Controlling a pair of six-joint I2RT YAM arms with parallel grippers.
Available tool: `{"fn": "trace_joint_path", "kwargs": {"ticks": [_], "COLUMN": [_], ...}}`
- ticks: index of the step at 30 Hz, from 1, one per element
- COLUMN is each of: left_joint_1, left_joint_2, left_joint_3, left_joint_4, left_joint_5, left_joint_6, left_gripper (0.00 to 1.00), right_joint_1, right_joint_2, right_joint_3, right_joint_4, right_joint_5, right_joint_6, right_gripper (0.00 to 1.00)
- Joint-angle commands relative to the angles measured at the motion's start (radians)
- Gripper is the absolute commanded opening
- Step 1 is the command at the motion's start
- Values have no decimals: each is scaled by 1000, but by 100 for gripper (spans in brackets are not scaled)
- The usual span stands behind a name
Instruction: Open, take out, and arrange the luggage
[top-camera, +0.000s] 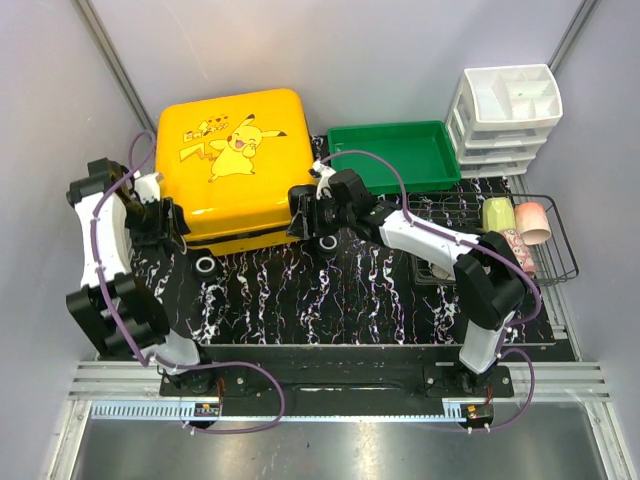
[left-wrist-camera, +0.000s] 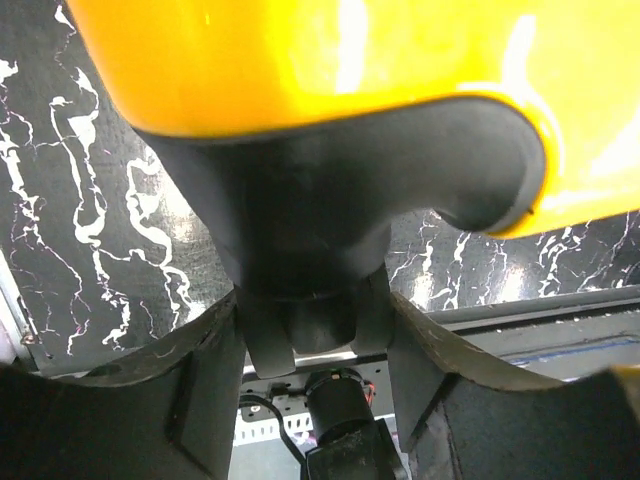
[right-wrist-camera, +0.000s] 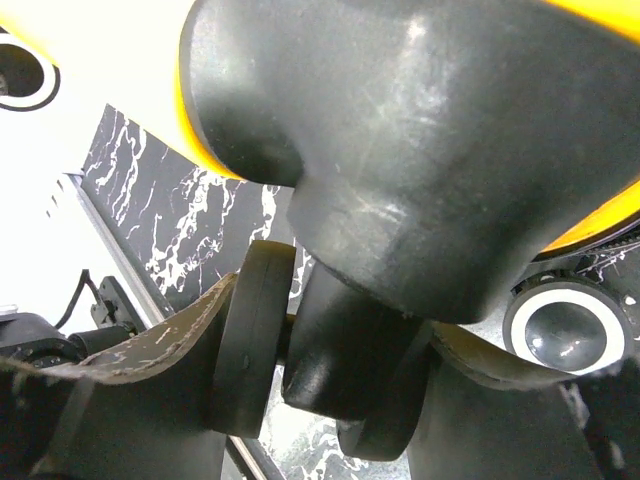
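The luggage (top-camera: 235, 160), a yellow hard-shell case with a cartoon print, lies flat and closed at the back left of the mat, its wheels facing me. My left gripper (top-camera: 172, 222) is at its near left corner. In the left wrist view the fingers (left-wrist-camera: 200, 380) press both sides of a black caster wheel (left-wrist-camera: 318, 320) under the yellow shell (left-wrist-camera: 330, 60). My right gripper (top-camera: 308, 215) is at the near right corner. In the right wrist view it (right-wrist-camera: 335, 350) is shut on another caster, with a finger against the wheel disc (right-wrist-camera: 255, 340).
A green tray (top-camera: 395, 155) sits right of the luggage. A white drawer unit (top-camera: 510, 115) stands at the back right. A wire basket (top-camera: 560, 240) holding cups is on the right. The luggage's other casters (top-camera: 205, 265) (right-wrist-camera: 567, 330) rest on the black marbled mat (top-camera: 330, 290).
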Motion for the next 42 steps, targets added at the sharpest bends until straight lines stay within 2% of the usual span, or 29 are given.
{"fn": "trace_joint_path", "kwargs": {"ticks": [1, 6, 9, 10, 12, 13, 16, 17, 19, 22, 25, 29, 30, 31, 33, 34, 36, 37, 40, 42], "left_joint_1": [-24, -29, -29, -29, -25, -21, -17, -17, -20, -46, -129, -361, -404, -507, -602, -694, -774, -851, -975, -1014], "left_joint_2": [180, 293, 310, 309, 296, 289, 218, 162, 97, -13, -85, -136, -135, -126, -118, -119, -110, -83, 11, 58], "left_joint_3": [193, 373, 403, 406, 413, 417, 445, 449, 443, 407, 356, 235, 221, 195, 163, 125, 91, 80, 98, 113], "left_joint_4": [347, 348, 347, 347, 344, 329, 301, 295, 292, 290, 276, 315, 321, 337, 371, 426, 475, 494, 488, 482], "left_joint_5": [0, -29, -31, -30, -4, 18, 78, 111, 138, 170, 194, 219, 217, 222, 211, 148, 60, -51, -288, -377], "left_joint_6": [2, 3, 15, 20, 29, 29, 11, 9, 9, 23, 57, 43, 19, -33, -95, -160, -222, -266, -358, -389], "left_gripper": [10, 6, 8, 18, 37, 58, 73, 88, 97, 99, 99, 99, 99, 99, 99, 99, 99, 99, 99, 99], "right_joint_1": [24, 41, 39, 39, 30, 13, -58, -83, -126, -204, -266, -304, -310, -313, -321, -326, -332, -335, -340, -343], "right_joint_2": [-1, 39, 22, 13, -24, -36, -88, -113, -137, -188, -219, -213, -208, -205, -200, -200, -214, -226, -248, -262], "right_joint_3": [93, 176, 181, 179, 165, 159, 153, 156, 155, 138, 101, 73, 70, 67, 61, 56, 43, 36, 17, -2], "right_joint_4": [163, 180, 161, 151, 124, 116, 58, 27, 4, -28, -33, -68, -74, -82, -103, -108, -120, -119, -125, -126], "right_joint_5": [-135, -181, -203, -214, -221, -226, -275, -281, -306, -289, -264, -173, -151, -110, -64, -16, 21, 29, 62, 76], "right_joint_6": [-110, -97, -98, -107, -130, -129, -121, -113, -112, -119, -121, -94, -87, -81, -61, -55, -60, -70, -89, -98], "right_gripper": [7, 22, 44, 55, 69, 76, 81, 84, 86, 87, 88, 88, 88, 88, 89, 89, 89, 90, 90, 90]}}
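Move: In the left fingers' grip already is the suitcase's upper left front wheel, with the suitcase's middle about 14 cm ahead and 14 cm to the right, some 3 cm lower. Its upper right front wheel, held by the right hand, lies about 29 cm right of the left hand and 2 cm ahead. From the right hand, the suitcase's middle is 14 cm ahead and 16 cm left, the green tray about 22 cm ahead, 20 cm right and 14 cm down. Pushing forward about 8 cm on the held left wheel while the right hand nudges its wheel slightly left, the left hand then opens, rises high and swings some 30 cm right across the suitcase's front, sinking open towards the right wheel. The right hand lets go too, lifts away rightward and forward towards the green tray, then sinks partway, fingers open. ##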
